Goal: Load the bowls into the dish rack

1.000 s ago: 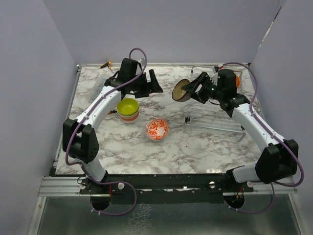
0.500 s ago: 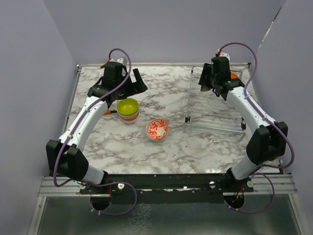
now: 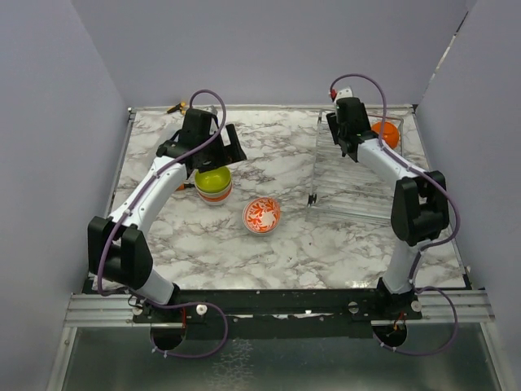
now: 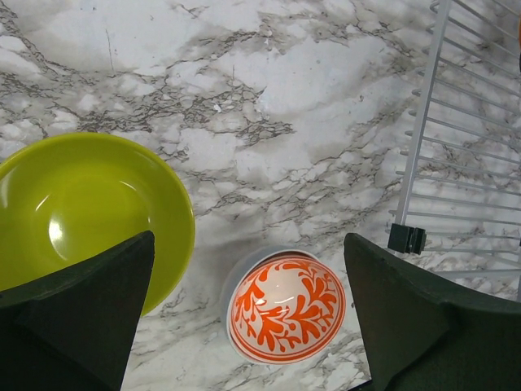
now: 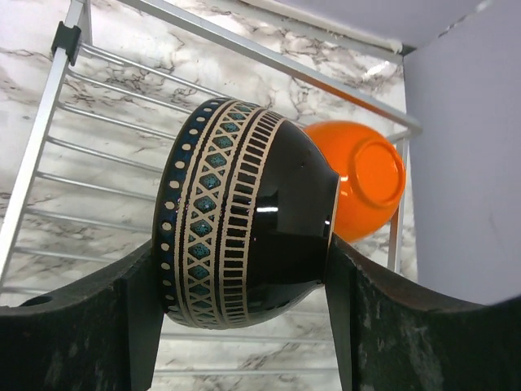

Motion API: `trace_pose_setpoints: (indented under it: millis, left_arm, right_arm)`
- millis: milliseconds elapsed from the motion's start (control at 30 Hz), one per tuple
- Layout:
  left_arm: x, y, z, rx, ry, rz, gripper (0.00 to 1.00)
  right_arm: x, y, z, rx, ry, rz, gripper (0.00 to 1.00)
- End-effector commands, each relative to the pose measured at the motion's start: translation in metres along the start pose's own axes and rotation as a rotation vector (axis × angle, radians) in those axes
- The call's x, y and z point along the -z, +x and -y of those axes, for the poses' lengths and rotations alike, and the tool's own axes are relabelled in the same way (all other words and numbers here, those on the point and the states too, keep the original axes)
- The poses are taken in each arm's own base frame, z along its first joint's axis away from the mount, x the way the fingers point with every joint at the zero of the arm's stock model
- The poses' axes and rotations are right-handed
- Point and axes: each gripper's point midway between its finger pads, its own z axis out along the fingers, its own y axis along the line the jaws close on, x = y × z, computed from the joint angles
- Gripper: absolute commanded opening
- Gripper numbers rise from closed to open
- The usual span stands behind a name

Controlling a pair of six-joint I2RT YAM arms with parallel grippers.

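My right gripper [image 5: 242, 254] is shut on a dark brown bowl [image 5: 244, 212] with a beige geometric band, held on its side above the back of the silver wire dish rack [image 5: 98, 122]. An orange bowl [image 5: 364, 181] stands on edge in the rack's far corner [image 3: 387, 133], just behind the held bowl. My left gripper [image 4: 248, 244] is open and empty, hovering over the lime green bowl [image 4: 81, 212] that tops a stack [image 3: 213, 183]. The white bowl with an orange pattern [image 4: 285, 308] sits inside another pale bowl on the table [image 3: 261, 215]. In the top view the right gripper [image 3: 343, 134] is over the rack [image 3: 358, 187].
The marble table [image 3: 285, 252] is enclosed by purple walls on three sides. A small yellow and black object [image 3: 176, 107] lies at the back left edge. The rack's black foot [image 4: 405, 239] stands near the patterned bowl.
The right arm swung from the table's middle to the rack's back end, carrying the dark bowl. The left arm moved left, then came over the bowl stack, its jaws spreading wider.
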Motion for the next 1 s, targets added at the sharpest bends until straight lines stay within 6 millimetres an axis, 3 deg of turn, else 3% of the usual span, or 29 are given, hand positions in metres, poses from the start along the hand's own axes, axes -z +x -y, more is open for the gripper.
trace_pose_setpoints:
  millis: [0,367,467,533,600,700,967]
  left_arm:
    - [-0.010,0.003,-0.004,0.011,-0.003,-0.023,0.99]
    - [-0.024,0.003,-0.003,0.035,0.008,-0.058,0.99]
    - [-0.027,0.004,-0.003,0.035,0.016,-0.073,0.99]
    - [-0.029,0.002,-0.004,0.036,0.019,-0.078,0.99]
    - [-0.029,0.004,-0.005,0.035,0.017,-0.084,0.99]
    - [-0.028,0.006,-0.013,0.041,-0.008,-0.082,0.99]
    - [-0.024,0.009,-0.020,0.037,-0.016,-0.082,0.99]
  right_arm:
    - [-0.021,-0.038,0.017,0.150,0.103,0.124,0.38]
    - [-0.063,-0.021,0.004,0.300,0.160,0.064,0.41]
    - [-0.069,-0.013,0.002,0.318,0.172,0.047,0.48]
    - [-0.071,-0.008,0.003,0.327,0.196,0.038,0.62]
    - [-0.070,-0.007,0.002,0.325,0.185,0.042,0.77]
    - [-0.062,-0.010,-0.002,0.297,0.128,0.058,0.85]
    - [-0.039,-0.014,-0.015,0.267,-0.036,0.034,0.91]
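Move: The right hand already holds the patterned bowl above the dish rack; the rack spot for this bowl is about 6 cm ahead, straight in line and 8 cm down. The orange bowl sits roughly 10 cm right, about level fore and aft; the rack's far left corner is some 12 cm left, 6 cm ahead. From the open left hand the lime bowl lies about 9 cm left, 5 cm back and 11 cm down, the floral bowl 18 cm back, 7 cm right. Forward and down about equally, some 5 cm each, the right hand lowers the patterned bowl into the rack beside the orange bowl, rolling its left side down by about 20 degrees, then slows and opens its fingers to let go. The left hand, empty and still wide open, sinks about 3.5 cm towards the lime bowl's level, its fingers tipping slightly further down. ##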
